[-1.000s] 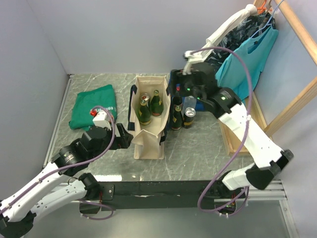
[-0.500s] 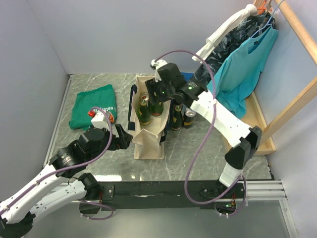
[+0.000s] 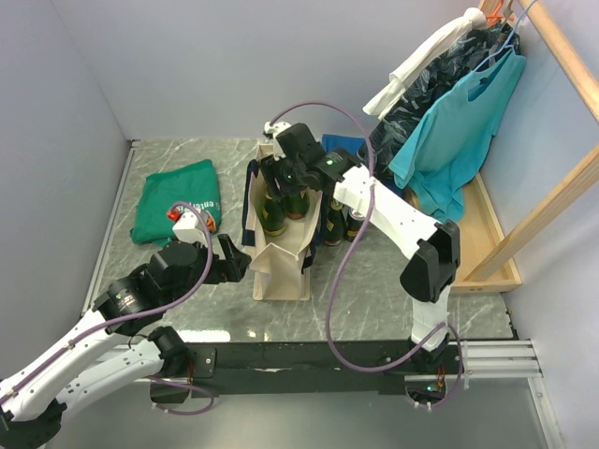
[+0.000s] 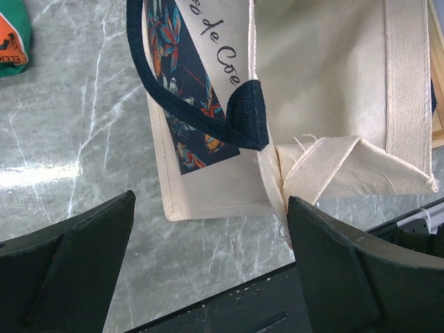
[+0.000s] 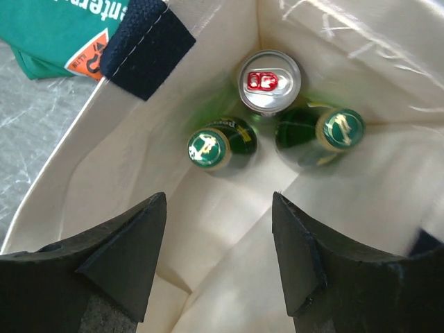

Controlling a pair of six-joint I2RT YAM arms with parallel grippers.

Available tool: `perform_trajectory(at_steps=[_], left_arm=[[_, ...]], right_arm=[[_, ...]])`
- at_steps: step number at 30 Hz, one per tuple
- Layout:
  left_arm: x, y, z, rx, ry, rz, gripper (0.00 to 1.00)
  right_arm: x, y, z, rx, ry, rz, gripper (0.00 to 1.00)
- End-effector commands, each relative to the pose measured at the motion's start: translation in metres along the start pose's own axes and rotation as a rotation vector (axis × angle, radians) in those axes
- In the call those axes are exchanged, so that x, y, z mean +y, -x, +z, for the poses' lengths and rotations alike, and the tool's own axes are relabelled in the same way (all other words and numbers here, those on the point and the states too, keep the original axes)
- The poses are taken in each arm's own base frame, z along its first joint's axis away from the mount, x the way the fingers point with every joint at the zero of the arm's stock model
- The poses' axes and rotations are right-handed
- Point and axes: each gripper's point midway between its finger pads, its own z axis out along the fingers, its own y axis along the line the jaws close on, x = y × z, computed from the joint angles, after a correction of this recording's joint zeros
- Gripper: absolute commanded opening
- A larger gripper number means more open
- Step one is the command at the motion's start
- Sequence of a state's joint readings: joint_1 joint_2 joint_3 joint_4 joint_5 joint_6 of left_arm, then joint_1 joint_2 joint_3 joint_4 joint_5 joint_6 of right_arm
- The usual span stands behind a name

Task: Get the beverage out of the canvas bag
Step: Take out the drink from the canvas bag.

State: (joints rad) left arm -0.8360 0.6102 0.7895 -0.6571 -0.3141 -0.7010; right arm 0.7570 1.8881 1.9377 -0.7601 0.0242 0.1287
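The cream canvas bag [image 3: 281, 257] with navy handles stands upright in the middle of the table. In the right wrist view its cream inner wall [image 5: 125, 159] encloses two green bottles [image 5: 210, 147] [image 5: 338, 130] and a silver can [image 5: 270, 81] with a red tab. My right gripper [image 3: 285, 180] [image 5: 217, 205] hangs over the bag's mouth, open, with nothing between its fingers. My left gripper [image 3: 234, 260] [image 4: 211, 205] is open wide beside the bag's lower left corner [image 4: 208, 187], under a navy handle [image 4: 244, 114], its right finger against the bag's edge.
Just right of the bag stand a dark bottle [image 3: 334, 221] and a can [image 3: 357, 223]. A folded green T-shirt [image 3: 176, 201] lies at the left and a blue cloth [image 3: 343, 143] behind the bag. Clothes [image 3: 449, 112] hang on a wooden rack [image 3: 552, 201] at the right.
My right arm swung left, from above the bottle and can beside the bag to over the bag's mouth, and its jaws narrowed a little. The left arm stayed still.
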Motion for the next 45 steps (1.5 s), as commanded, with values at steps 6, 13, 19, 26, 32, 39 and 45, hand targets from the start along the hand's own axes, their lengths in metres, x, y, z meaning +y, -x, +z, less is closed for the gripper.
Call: perform_trajectory(at_steps=[6, 13, 19, 26, 32, 39, 45], left_arm=[[-0.003, 0.005, -0.003, -0.019, -0.008, -0.009, 0.96], [-0.004, 0.007, -0.005, -0.024, -0.014, -0.012, 0.96], [-0.004, 0.007, -0.006, -0.03, -0.015, -0.014, 0.96], [-0.005, 0.007, -0.006, -0.027, -0.017, -0.012, 0.96], [-0.006, 0.007, -0.007, -0.029, -0.022, -0.012, 0.96], [-0.005, 0.007, -0.007, -0.03, -0.016, -0.013, 0.96], [-0.005, 0.007, -0.007, -0.029, -0.018, -0.011, 0.96]], right_arm=[[0.02, 0.022, 0.024, -0.053, 0.078, -0.015, 0.69], [0.024, 0.021, 0.034, -0.046, 0.091, -0.012, 0.71], [0.024, 0.015, 0.043, -0.009, 0.088, -0.014, 0.71], [0.023, 0.006, 0.049, 0.017, 0.08, -0.014, 0.7], [0.021, 0.0, 0.052, 0.033, 0.071, -0.019, 0.68], [0.021, -0.004, 0.055, 0.05, 0.064, -0.02, 0.67], [0.019, -0.007, 0.057, 0.06, 0.058, -0.023, 0.67]])
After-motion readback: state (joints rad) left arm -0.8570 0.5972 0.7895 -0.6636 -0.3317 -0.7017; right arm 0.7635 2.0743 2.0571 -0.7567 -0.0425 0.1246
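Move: The green bottle at the left wall inside the canvas bag lies some 3 cm ahead of the right hand and 4 cm to its left, its middle about 15 cm below but its cap only about 7 cm below. The can stands some 7 cm farther out than that bottle and level with it sideways; the second green bottle is about 5 cm farther out and 6 cm to the right of it. From the left hand the first bottle is about 19 cm ahead, 7 cm right, 14 cm below. Down and to the left, with a little forward, the right hand sinks about 5 cm into the mouth of the canvas bag and slides about 4 cm left towards the cap of the left green bottle. A brief rise of about a centimetre breaks the descent; then it sinks again and nearly settles, fingers staying open on either side of the line to the cap, not closing. ##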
